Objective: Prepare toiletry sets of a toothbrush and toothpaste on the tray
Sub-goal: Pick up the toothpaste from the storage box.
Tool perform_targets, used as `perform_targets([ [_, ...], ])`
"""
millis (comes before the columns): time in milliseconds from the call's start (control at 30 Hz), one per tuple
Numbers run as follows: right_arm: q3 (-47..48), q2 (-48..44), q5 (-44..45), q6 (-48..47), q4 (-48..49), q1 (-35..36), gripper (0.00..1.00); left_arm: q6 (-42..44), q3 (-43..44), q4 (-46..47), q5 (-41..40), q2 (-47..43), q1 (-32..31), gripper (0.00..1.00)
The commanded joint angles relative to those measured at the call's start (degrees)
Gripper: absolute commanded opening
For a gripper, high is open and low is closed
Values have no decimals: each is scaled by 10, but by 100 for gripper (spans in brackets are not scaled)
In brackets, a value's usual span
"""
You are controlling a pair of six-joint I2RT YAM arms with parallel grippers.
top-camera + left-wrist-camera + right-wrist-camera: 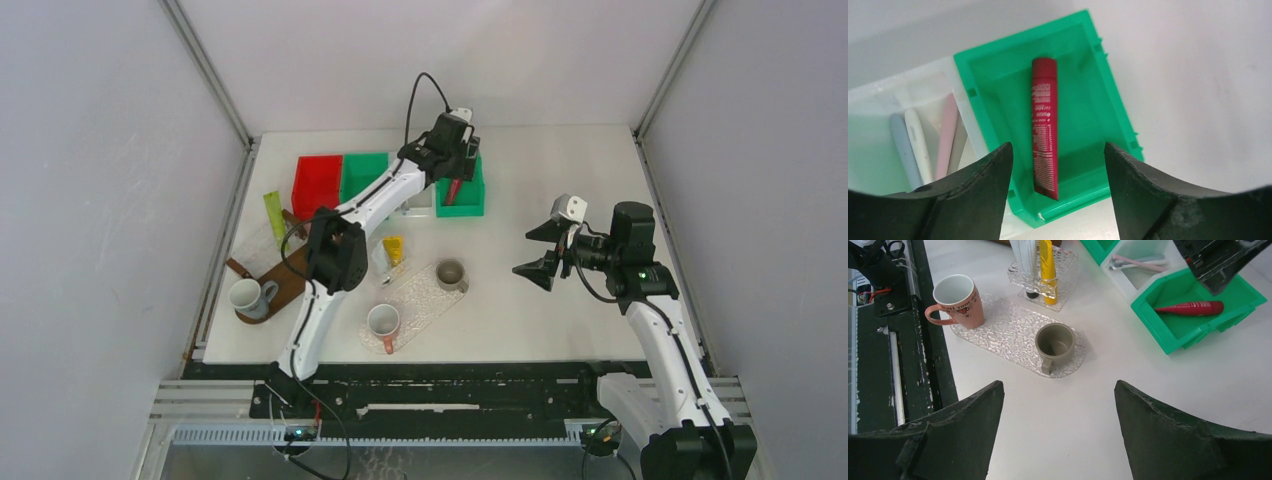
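Observation:
A red toothpaste tube (1044, 125) lies lengthwise in the right-hand green bin (1098, 100) at the back of the table. My left gripper (1057, 150) hangs just above it, open, fingers on either side of the tube and not touching it. Pink (946, 135) and white (918, 145) toothbrushes lie in the white bin beside it. A yellow tube (1047, 265) stands in a clear holder (1040, 287) next to the clear textured tray (1008, 337). My right gripper (1058, 385) is open and empty over bare table right of the tray.
On the clear tray sit a pink mug (955, 300) and a grey cup (1054, 345). A red bin (317, 185) and a second green bin (363, 175) stand at the back. A wooden board (285, 290) with a mug (250, 297) and a green tube (273, 215) lie left.

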Motion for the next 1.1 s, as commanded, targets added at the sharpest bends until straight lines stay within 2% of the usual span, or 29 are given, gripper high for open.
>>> perform_targets([
  [0, 10, -4, -4, 3, 12, 1, 89, 8, 46, -53, -15, 31, 4, 69],
  [333, 10, -4, -3, 3, 11, 1, 89, -8, 66, -93, -16, 77, 3, 54],
  [667, 10, -2, -4, 2, 11, 1, 89, 5, 33, -124, -46, 85, 3, 49],
  [733, 10, -2, -5, 1, 10, 1, 89, 13, 34, -126, -44, 86, 2, 44],
  [800, 10, -2, -6, 2, 10, 1, 89, 20, 34, -126, -41, 85, 2, 35],
  [933, 10, -3, -6, 1, 10, 1, 89, 31, 37, -124, -33, 86, 2, 29],
  [1067, 10, -3, -7, 1, 10, 1, 89, 47, 38, -116, -25, 84, 3, 14],
])
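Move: The red toothpaste lies in the green box about 10 cm below the left hand, its middle roughly 1 cm ahead and level sideways, with its tail end pointing back. The white box with the toothbrushes stands some 10 cm to the left, level fore and aft. The grey mug is about 20 cm back and 2 cm left. From the right hand, the toothpaste lies roughly 24 cm ahead, 12 cm left and 18 cm below. The red toothpaste is met at its tail end: the left hand sinks about 9 cm into the green box, fast at first and then easing, while drifting some 3 cm left and a little back. The wrist tips down and rolls its left side up by about 15 degrees each, and the fingers narrow from three-quarters open to pinch the tail between their tips. ##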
